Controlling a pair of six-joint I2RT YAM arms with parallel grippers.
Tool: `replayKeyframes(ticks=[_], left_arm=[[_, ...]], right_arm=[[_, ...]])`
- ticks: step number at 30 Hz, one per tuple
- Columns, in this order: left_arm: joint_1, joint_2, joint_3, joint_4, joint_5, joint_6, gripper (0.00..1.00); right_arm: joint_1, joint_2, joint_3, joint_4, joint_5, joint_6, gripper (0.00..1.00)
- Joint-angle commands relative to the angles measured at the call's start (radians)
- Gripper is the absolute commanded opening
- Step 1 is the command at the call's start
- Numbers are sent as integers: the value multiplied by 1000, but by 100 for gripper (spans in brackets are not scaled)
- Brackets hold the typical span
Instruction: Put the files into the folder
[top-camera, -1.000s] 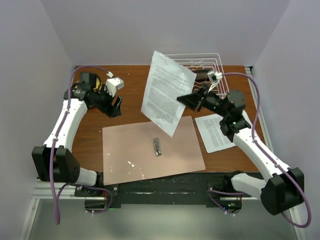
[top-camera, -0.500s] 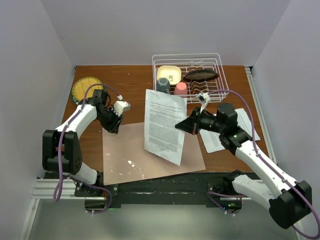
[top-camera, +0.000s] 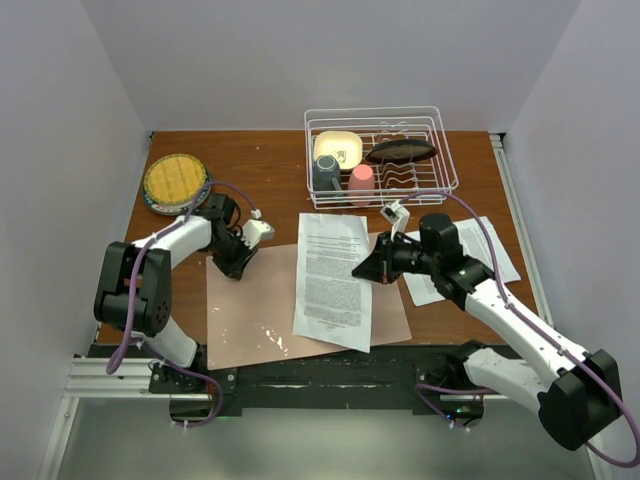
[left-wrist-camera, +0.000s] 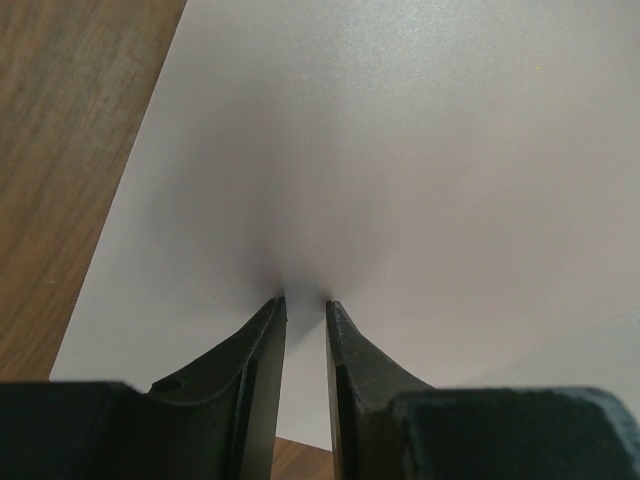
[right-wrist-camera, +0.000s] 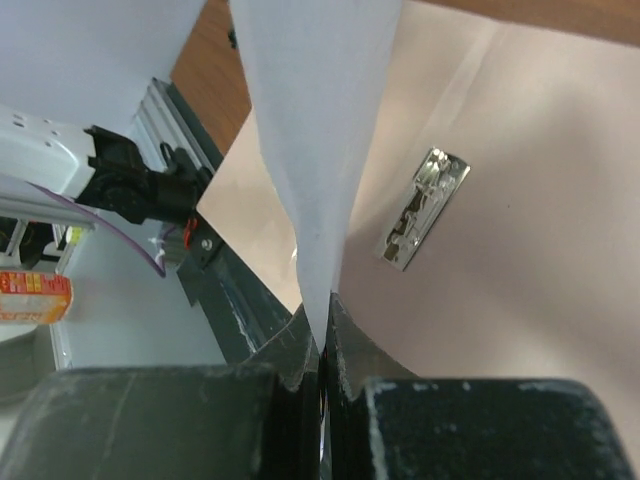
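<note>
The salmon-pink folder (top-camera: 250, 310) lies open and flat on the table. Its silver clip (right-wrist-camera: 425, 205) shows in the right wrist view. One file, a white printed sheet (top-camera: 333, 280), lies sloped over the folder's right half. My right gripper (top-camera: 362, 270) is shut on that sheet's right edge, and the paper (right-wrist-camera: 310, 150) runs down into the closed jaws (right-wrist-camera: 322, 335). A second file (top-camera: 495, 250) lies on the table under the right arm. My left gripper (top-camera: 237, 265) rests at the folder's far left corner, tips down on the pale surface (left-wrist-camera: 400, 150). Its jaws (left-wrist-camera: 306, 303) keep a narrow gap.
A white wire dish rack (top-camera: 448, 150) holding a bowl and cups stands at the back right. A yellow plate (top-camera: 175, 182) sits at the back left. Bare wood table (left-wrist-camera: 60, 150) shows left of the folder. The black base rail (top-camera: 320, 375) runs along the near edge.
The right gripper brought the sheet down from upright in the air to lie over the folder. The left gripper moved nearer onto the folder's far left corner and its jaws narrowed.
</note>
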Motion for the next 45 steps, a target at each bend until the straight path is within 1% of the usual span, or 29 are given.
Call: replayKeyframes(ticks=[1,6,11,16,19,22,24,26,29,30,35,40,42,45], left_arm=[[-33,42,19,109,6,-55,28],[-71,130,88,146,10,-102,27],[-79,147,101,149,40,-113,24],[-76,98,52,146,50,-110,24],[-76,49,50,112,70,-116,24],[-67,-19,94,48,95,-125,25],[-61,-72,134,-7,101,-119,29],[-54,-123,141,-29,87,-107,31],[-29,-141,101,-26,32,-87,31],[-19,-138,84,-12,2,-81,31],[42,-119,-28,54,-63,-56,29],[50,-93,-63,129,-147,-48,26],[51,-73,-67,138,-157,-44,25],[51,-59,-79,158,-163,-36,24]], right_arm=[[13,19,-16,-13,42,-20,0],[18,39,-21,-16,74,-35,0],[18,46,-16,-29,106,-51,0],[18,79,-31,42,108,-26,0],[21,120,-36,91,96,-5,0],[30,154,-27,120,97,4,0],[35,169,-19,128,100,3,0],[45,180,-9,129,102,3,0],[52,185,-2,129,108,1,0],[53,186,-2,131,108,1,0],[59,185,8,129,107,0,0],[65,207,22,165,100,14,0],[73,230,33,165,99,18,0],[87,252,45,218,106,29,0]])
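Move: The folder lies open under both hands: its middle is about 10 cm to the right hand's left, level fore and aft and some 18 cm below, with the metal clip 2 cm beyond that middle. The other file is 29 cm right and 10 cm ahead of the right hand, equally low. From the left hand, resting on the folder, the folder's middle lies 18 cm right and 6 cm back, its far left corner 5 cm ahead and 7 cm left, the plate 24 cm ahead and 15 cm left. The folder is slid by the left fingertips, which already rest on its left part and travel about 5 cm forward and 4 cm right. They then ease back, lift some 6 cm clear, swing left and come down by the folder's left edge. The right hand, still pinching the file by its right edge, sinks about 5 cm towards the folder, easing slightly forward and left. ##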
